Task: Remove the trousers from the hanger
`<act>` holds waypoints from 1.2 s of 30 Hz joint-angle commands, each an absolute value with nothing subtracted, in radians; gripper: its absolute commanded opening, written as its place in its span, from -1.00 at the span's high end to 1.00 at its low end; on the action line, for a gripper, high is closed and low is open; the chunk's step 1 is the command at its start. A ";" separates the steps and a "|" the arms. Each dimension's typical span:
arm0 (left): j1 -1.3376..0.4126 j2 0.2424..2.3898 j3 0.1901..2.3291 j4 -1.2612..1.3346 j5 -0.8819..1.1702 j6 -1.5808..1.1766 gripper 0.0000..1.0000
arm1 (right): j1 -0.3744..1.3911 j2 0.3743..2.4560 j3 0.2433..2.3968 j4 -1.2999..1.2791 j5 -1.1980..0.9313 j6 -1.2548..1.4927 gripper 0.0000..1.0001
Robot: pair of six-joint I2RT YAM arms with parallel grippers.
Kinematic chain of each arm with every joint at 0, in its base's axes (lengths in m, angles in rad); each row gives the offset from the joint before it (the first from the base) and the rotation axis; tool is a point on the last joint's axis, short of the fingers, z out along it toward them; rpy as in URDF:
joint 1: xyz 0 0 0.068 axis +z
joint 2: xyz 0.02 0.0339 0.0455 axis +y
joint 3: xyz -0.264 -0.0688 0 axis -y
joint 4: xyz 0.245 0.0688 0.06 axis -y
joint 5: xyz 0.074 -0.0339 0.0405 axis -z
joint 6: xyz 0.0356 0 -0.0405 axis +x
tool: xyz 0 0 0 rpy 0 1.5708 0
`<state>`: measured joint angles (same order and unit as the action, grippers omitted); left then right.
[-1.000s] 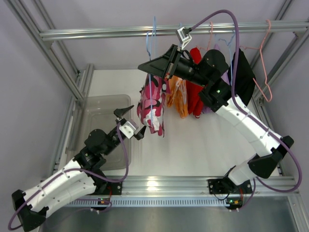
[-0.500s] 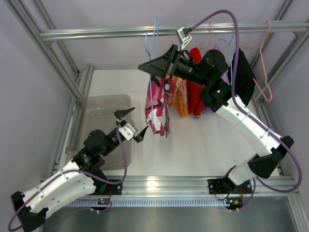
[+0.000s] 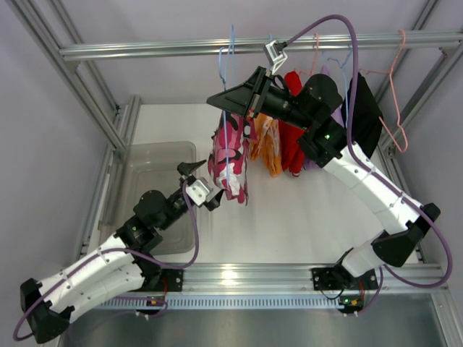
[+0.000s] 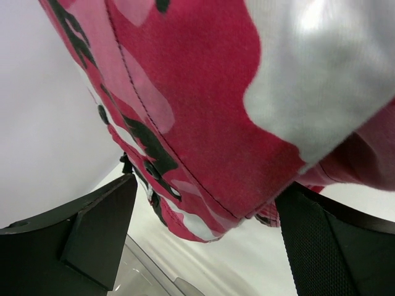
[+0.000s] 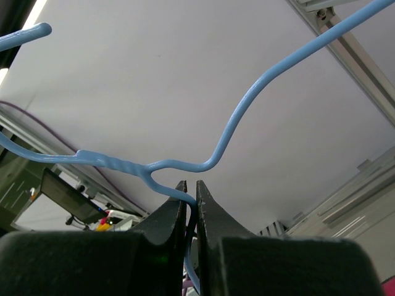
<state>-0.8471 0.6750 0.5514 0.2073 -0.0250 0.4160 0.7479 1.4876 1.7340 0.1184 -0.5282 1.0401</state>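
The pink-white-black camouflage trousers (image 3: 229,157) hang from a blue wire hanger (image 3: 230,54) on the top rail. My right gripper (image 3: 230,101) is shut on the blue hanger (image 5: 185,161) just below its twisted neck. My left gripper (image 3: 200,186) is open at the trousers' lower left edge. In the left wrist view the camouflage cloth (image 4: 210,105) fills the frame, its hem hanging between my two spread fingers (image 4: 92,228). The orange trousers with white blotches (image 3: 266,144) hang to the right of the camouflage pair.
A clear plastic bin (image 3: 148,181) sits on the table at the left, under my left arm. Red, purple and black garments (image 3: 362,108) and empty pink hangers (image 3: 396,94) hang on the rail at the right. Aluminium frame posts stand on both sides.
My left gripper has barely moved, and the trousers' hem lies between its fingers. The trousers swung right, then back left. The right arm has stayed still.
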 commanded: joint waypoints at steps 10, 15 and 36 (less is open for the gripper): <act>-0.851 0.745 0.574 0.374 -0.175 0.428 -0.72 | 0.739 1.411 1.749 0.270 -0.526 1.029 1.00; -0.851 0.828 0.623 0.460 -0.183 0.436 -0.58 | 0.739 1.410 1.730 0.262 -0.520 1.032 1.00; -0.851 0.815 0.820 0.393 -0.110 0.414 1.00 | 0.739 1.387 1.632 0.256 -0.535 0.994 1.00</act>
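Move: The camouflage trousers hang in front of the left gripper, their middle roughly 3 cm ahead, 5 cm to its right and 5 cm above. The orange trousers hang about 10 cm ahead, 15 cm to its right and 3 cm above; the clear tray lies some 3 cm ahead, 18 cm to its left and 27 cm below. From the right hand, which holds the blue hanger, the camouflage trousers hang about 1 cm ahead, 3 cm to its right and 19 cm below. Bring the open left gripper about 3.5 cm forward to the camouflage trousers, easing slightly right, then lift it about 7 cm up along their near side and, over the last part of the rise, close the fingers to pinch a fold of the cloth. Keep the right gripper shut on the blue hanger and let it sink about 2 cm. ##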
